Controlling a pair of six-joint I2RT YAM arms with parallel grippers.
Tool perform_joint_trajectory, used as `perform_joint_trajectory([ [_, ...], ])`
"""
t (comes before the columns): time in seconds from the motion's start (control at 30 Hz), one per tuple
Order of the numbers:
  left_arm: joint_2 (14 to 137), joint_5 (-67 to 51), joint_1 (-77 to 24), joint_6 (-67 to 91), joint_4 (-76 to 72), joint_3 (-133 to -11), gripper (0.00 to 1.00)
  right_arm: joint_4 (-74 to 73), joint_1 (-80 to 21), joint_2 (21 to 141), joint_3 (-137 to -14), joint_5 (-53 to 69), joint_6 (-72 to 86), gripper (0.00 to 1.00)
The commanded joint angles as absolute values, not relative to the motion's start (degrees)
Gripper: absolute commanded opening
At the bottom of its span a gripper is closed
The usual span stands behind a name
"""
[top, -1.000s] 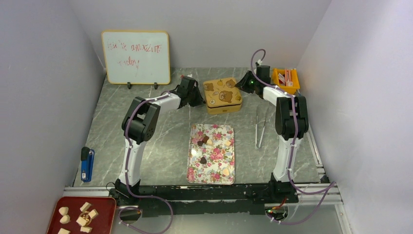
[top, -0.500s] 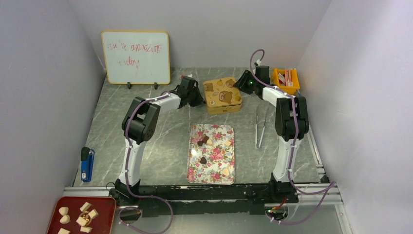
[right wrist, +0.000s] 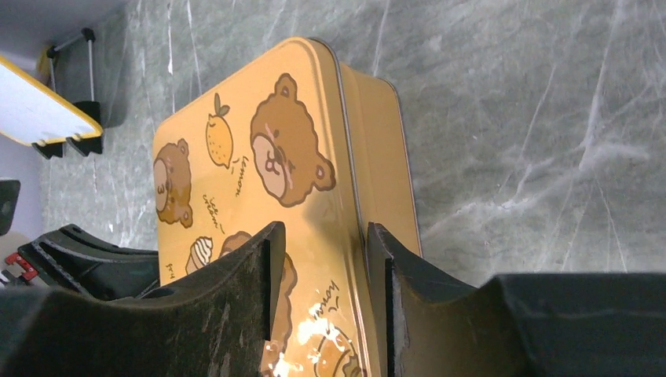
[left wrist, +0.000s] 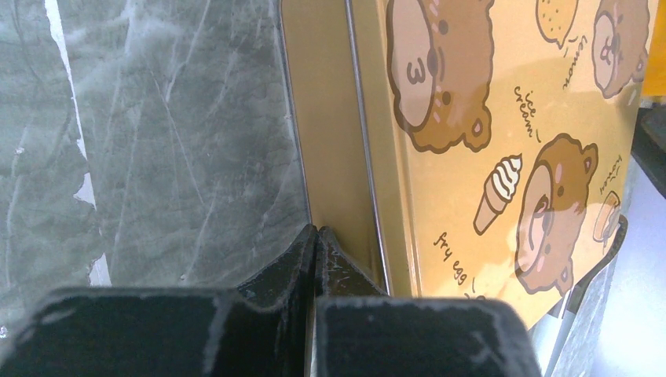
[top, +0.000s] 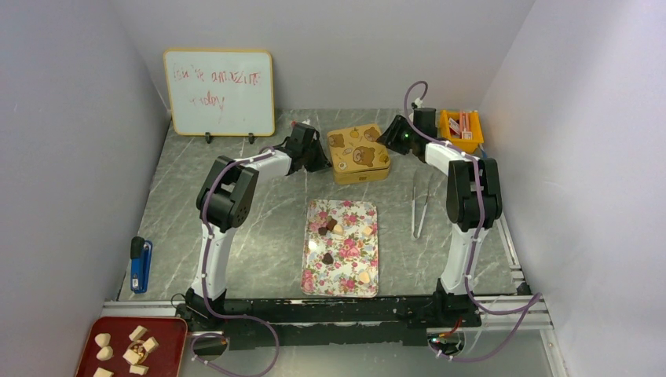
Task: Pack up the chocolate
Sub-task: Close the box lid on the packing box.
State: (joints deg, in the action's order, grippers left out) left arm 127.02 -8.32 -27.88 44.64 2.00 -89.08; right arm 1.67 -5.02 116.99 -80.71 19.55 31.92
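Note:
Several small chocolates, dark brown [top: 327, 258] and tan [top: 364, 276], lie on the floral tray [top: 345, 267] in the middle of the table. Behind it stands a closed yellow bear-print tin [top: 359, 153]. My left gripper [top: 322, 161] is shut, its tips [left wrist: 316, 236] pressed against the tin's [left wrist: 471, 118] left side wall. My right gripper [top: 387, 138] is open at the tin's right end; in the right wrist view its jaws [right wrist: 318, 236] straddle the lid's edge [right wrist: 259, 157], one finger above the lid, the other outside the wall, with gaps showing.
Metal tongs [top: 420, 204] lie right of the tray. An orange bin [top: 461, 128] sits at back right, a whiteboard [top: 220, 93] at back left. A blue tool [top: 140, 265] lies at the left edge. A red tray [top: 161, 334] of beige chunks sits off the near left corner.
My right gripper's jaws have spread wider at the tin's right end and the arm shifted slightly. The left arm and the tin have not moved.

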Motion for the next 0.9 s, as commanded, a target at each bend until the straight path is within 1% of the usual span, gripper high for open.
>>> perform_joint_trajectory([
  [0.0,124.53,-8.72,-28.39,43.93,2.02,-89.76,0.05,1.70,-5.10,112.80,-79.99,18.52,30.75,0.47],
  [0.4,122.68,-8.39,-28.39,43.64,2.72,-88.44,0.09,-0.89,-5.07,110.12,-78.58,17.76,29.78,0.49],
  [0.63,121.67,-8.17,-28.39,43.77,2.87,-87.42,0.14,-0.97,-5.10,108.77,-75.35,17.75,29.66,0.50],
  [0.67,121.52,-8.17,-28.39,43.77,2.90,-87.32,0.16,-1.01,-5.10,108.77,-75.06,17.82,29.59,0.50],
  [0.87,121.08,-8.22,-28.39,43.88,3.40,-87.18,0.37,-1.72,-5.10,108.72,-74.16,18.19,29.62,0.50],
])
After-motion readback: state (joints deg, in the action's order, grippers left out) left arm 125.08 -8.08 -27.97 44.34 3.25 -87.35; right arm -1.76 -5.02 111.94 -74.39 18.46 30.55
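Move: The box lid's middle lies about 6 cm left of the right hand, 2 cm back and 2 cm lower; the lid's near right corner is some 6 cm back and 1 cm right. From the left hand, the lid's middle lies about 8 cm right, 5 cm ahead and 3 cm higher. From the right hand, the tongs are roughly 18 cm back and 10 cm right, and the orange bin 6 cm ahead and 21 cm right. Along the lid's right edge, towards its near corner, the right hand draws back about 4 cm, hopping up nearly 2 cm midway and then sinking to 1 cm below its starting height; its open fingers stay astride the edge, one over the lid, one outside the box. Late on, the left hand, low at the box's left side, eases back 1 cm and its nearly shut fingers part. ##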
